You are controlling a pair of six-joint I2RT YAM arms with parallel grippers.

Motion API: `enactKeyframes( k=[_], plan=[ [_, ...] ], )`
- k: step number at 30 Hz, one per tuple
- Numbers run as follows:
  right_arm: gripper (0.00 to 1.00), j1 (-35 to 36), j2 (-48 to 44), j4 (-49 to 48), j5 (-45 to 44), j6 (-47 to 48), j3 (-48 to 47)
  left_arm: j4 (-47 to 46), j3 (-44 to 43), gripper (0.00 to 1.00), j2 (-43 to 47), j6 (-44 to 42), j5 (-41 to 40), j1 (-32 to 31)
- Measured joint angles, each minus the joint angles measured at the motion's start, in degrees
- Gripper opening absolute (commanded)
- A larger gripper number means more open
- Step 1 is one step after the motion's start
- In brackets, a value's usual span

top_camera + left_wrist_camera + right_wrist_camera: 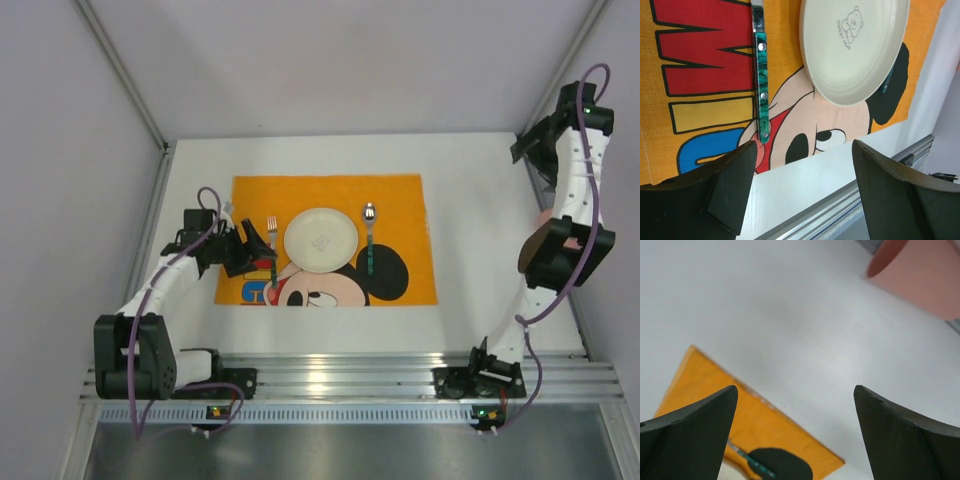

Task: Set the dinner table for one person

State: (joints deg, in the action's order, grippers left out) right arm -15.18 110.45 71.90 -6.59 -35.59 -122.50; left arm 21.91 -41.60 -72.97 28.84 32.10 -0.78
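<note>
The white dinner table carries an orange cartoon-mouse placemat. A cream plate sits at the mat's middle. A fork with a green handle lies left of the plate, and a green-handled spoon lies right of it. My left gripper is low beside the fork, open and holding nothing. In the left wrist view the fork lies free on the mat ahead of the left gripper, next to the plate. My right gripper is open and empty, raised over bare table.
A pink cup lies on its side on the table at the far right, partly hidden by the right arm in the top view. An aluminium rail runs along the near edge. Grey walls close in the left, back and right sides.
</note>
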Motion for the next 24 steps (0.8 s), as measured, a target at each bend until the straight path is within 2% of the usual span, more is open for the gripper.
enactKeyframes(
  k=[8,16,24],
  plan=[
    [1.00,-4.31,14.23,2.75,-15.30,-2.23,-5.27,0.94,-2.16,0.82,1.36,1.60,5.66,0.04],
    [1.00,-4.02,17.86,3.13,-22.93,-3.67,-6.21,2.69,-7.54,0.80,1.09,1.20,8.44,0.04],
    [1.00,-4.02,21.00,2.89,-31.21,-5.07,-6.32,3.02,-7.72,0.78,0.31,1.03,9.60,0.04]
  ],
)
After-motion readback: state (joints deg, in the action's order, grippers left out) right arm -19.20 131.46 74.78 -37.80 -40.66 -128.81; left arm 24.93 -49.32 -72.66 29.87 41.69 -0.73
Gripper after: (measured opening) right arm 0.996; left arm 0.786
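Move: The pink cup lies on its side against the right-hand wall. It is about 18 cm to the right of the right hand, 6 cm nearer the robot and some 15 cm lower. The spoon lies roughly 38 cm to that hand's left and 9 cm back, and the plate about 51 cm left and also 9 cm back. From the left hand the cup is some 83 cm right and 7 cm ahead; the fork, already released, lies about 5 cm below that hand and 2 cm right. The empty right hand heads for the pink cup by the wall, going right about 12 cm and down some 11 cm, quickly at first and then more slowly. Its wrist turns clockwise and swings the wide-open fingertips back and to the right, to aim at the cup. The left hand, fingers still open, rises clear of the fork by about 6 cm, easing a little right. ##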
